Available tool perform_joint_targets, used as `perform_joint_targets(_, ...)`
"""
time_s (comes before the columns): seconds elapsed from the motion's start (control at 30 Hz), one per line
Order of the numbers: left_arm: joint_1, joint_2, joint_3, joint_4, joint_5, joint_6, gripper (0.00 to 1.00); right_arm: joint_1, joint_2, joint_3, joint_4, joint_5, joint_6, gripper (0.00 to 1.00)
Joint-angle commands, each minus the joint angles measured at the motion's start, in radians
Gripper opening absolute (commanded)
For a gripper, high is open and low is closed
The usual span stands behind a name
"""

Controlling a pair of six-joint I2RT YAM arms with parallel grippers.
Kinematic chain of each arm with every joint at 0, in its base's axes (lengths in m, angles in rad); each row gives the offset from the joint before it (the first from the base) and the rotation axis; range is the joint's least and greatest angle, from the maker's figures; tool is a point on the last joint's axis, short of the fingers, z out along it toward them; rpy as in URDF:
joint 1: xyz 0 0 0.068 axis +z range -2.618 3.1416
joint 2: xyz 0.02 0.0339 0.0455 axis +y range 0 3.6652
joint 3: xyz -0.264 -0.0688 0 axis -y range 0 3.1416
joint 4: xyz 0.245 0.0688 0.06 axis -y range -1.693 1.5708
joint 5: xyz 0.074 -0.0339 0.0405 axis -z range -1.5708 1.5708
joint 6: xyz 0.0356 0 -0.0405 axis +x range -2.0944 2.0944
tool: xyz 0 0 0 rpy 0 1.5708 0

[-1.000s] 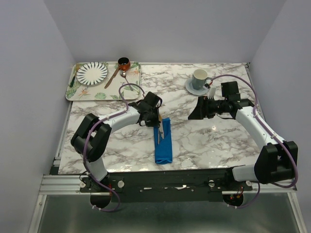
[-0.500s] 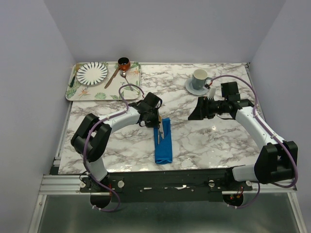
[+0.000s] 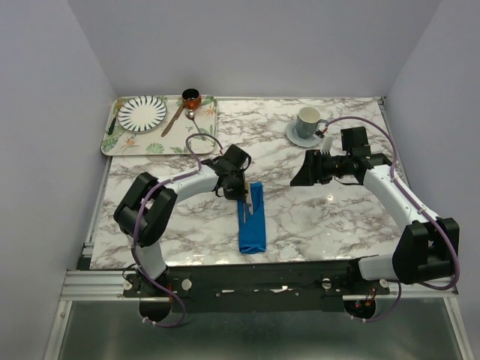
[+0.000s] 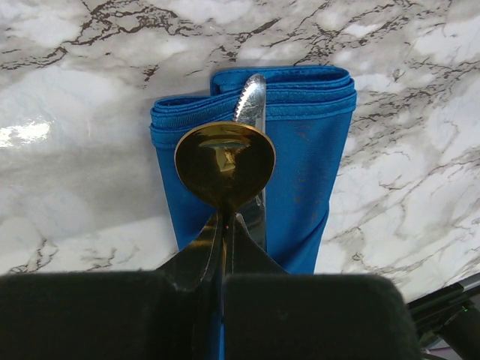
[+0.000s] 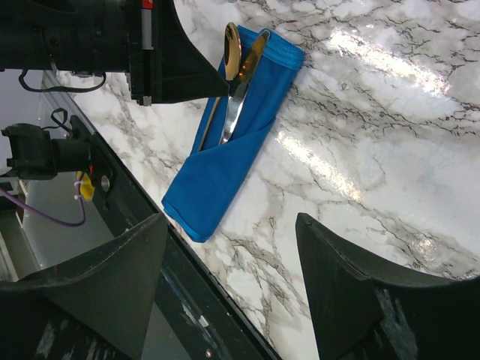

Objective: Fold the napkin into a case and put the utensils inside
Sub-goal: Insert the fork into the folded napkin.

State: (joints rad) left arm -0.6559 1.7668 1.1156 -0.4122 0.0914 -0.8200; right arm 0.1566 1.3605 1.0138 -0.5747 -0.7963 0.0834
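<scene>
The napkin lies folded as a narrow blue case (image 3: 253,225) near the table's front middle, its open end pointing away from the arms. A silver serrated utensil (image 4: 251,101) rests in the case (image 4: 307,172), tip sticking out past the far hem. My left gripper (image 4: 225,221) is shut on the neck of the gold spoon (image 4: 225,163), bowl held over the case's mouth. In the right wrist view the gold spoon (image 5: 231,49) and the silver piece (image 5: 244,82) lie side by side on the case (image 5: 225,161). My right gripper (image 3: 304,174) hovers open, to the right of the case.
A floral tray (image 3: 187,142) at the back left carries a striped plate (image 3: 142,112), a brown-handled spoon (image 3: 174,118) and a small brown pot (image 3: 191,97). A cup on a saucer (image 3: 307,122) stands at the back right, behind the right gripper.
The left arm's elbow has shifted slightly to the right; its gripper stays over the case with the gold spoon. The right arm has not moved.
</scene>
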Motion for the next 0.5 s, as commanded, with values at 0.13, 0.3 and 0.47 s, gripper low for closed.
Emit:
perform_joint_targets(0.13, -0.002, 0.033, 0.007, -0.039, 0.015, -0.013, 0.17, -0.006, -0.014, -0.011, -0.017, 0.023, -0.019, 0.78)
perform_joint_targets(0.3, -0.001, 0.020, 0.026, -0.062, -0.022, -0.005, 0.25, -0.006, -0.015, -0.007, -0.017, 0.019, -0.019, 0.78)
perform_joint_targets(0.47, -0.001, -0.007, 0.053, -0.079, -0.070, 0.033, 0.37, -0.008, -0.014, 0.003, -0.022, 0.022, -0.019, 0.78)
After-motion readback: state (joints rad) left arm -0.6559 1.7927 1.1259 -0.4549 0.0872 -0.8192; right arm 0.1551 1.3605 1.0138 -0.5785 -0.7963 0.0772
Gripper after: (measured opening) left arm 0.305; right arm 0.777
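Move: The left hand holds the gold spoon by its neck, low over the outer half of the folded napkin, whose middle lies about 6 cm back, 2 cm to the right and roughly 2 cm below. The knife already lies there, its middle some 3 cm back and 2 cm to the right of that hand. From the idle right hand the napkin is about 16 cm left, 5 cm back and 15 cm lower. The left hand lowers the spoon about 1 cm onto the napkin beside the knife, easing back towards the pocket by roughly half a centimetre. Its fingers part from almost shut to about a third open and let go of the spoon's neck, while the hand drifts half a centimetre left and stays down low around the neck. ##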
